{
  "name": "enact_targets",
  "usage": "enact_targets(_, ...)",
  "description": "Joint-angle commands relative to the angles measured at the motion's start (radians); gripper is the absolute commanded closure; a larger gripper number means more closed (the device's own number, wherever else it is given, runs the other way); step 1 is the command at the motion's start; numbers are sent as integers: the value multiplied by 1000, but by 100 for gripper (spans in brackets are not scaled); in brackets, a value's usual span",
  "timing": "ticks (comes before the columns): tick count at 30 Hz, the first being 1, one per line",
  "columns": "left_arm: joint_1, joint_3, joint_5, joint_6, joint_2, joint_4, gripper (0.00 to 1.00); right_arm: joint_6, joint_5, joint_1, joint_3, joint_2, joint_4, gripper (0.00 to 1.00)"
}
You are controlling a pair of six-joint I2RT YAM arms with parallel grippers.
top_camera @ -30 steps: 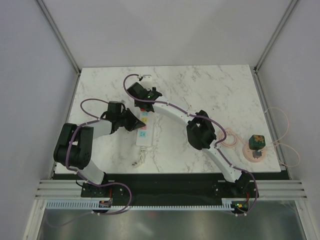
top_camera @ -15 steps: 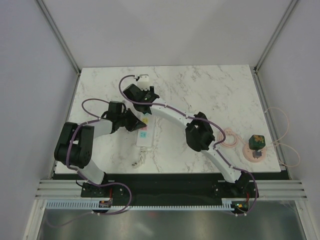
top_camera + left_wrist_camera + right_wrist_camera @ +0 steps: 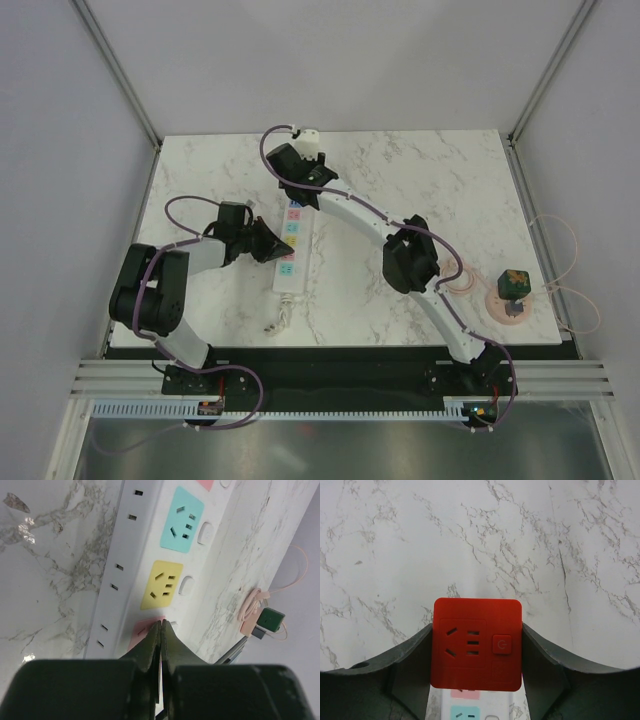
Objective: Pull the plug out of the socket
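Note:
The red-orange plug (image 3: 477, 650) sits squarely between the fingers of my right gripper (image 3: 477, 630), which is shut on its two sides. Its top face shows outlet slots and a power button. Below its near edge lies the far end of the white socket (image 3: 492, 705); the prongs are hidden. In the top view the right gripper (image 3: 300, 188) hovers past the far end of the socket (image 3: 290, 283), and the plug is hidden under it. My left gripper (image 3: 272, 250) is shut and presses tip-down on the strip's left side. In the left wrist view, the left gripper (image 3: 161, 623) touches the socket (image 3: 130, 555) at a pink outlet.
A dark green cube (image 3: 514, 281) with a thin pink cable rests on a pink disc (image 3: 508, 308) at the table's right edge, beside a coiled pink cable (image 3: 460, 275). The strip's short white cord (image 3: 280, 318) trails toward the near edge. The cube (image 3: 271, 620) also shows in the left wrist view.
My right gripper has moved toward the far side and slightly right with the plug, uncovering more of the strip's outlets. The left gripper and the strip have stayed put.

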Motion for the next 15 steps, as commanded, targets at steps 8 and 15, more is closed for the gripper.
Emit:
enact_targets(8, -11, 5, -45, 178, -183, -150, 90, -18, -141, -27, -297, -316, 136, 100)
enact_targets(15, -15, 7, 67, 185, -390, -202, 53, -15, -321, -120, -595, -496, 270, 100)
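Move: Already clear of the strip, the red plug sits between the right hand's fingers; the middle of the white socket strip is roughly 12 cm back, 2 cm left and 12 cm down from that hand. From the closed left fingertips, the strip's middle is about 2 cm ahead, 1 cm right and 2 cm down; the red plug is some 13 cm ahead, 3 cm right and 8 cm higher. The strip's white cord bunches about 14 cm behind the left fingers and 2 cm left. Carrying the already freed red plug, the right hand draws back some 4 cm, then swings to the right about 5 cm while rising as much as it goes back, away from the strip, its grip unchanged. The left fingertips lift off the top of the strip near its pink socket, climbing about 7 cm and slightly back, opening to roughly half as they tip up. ##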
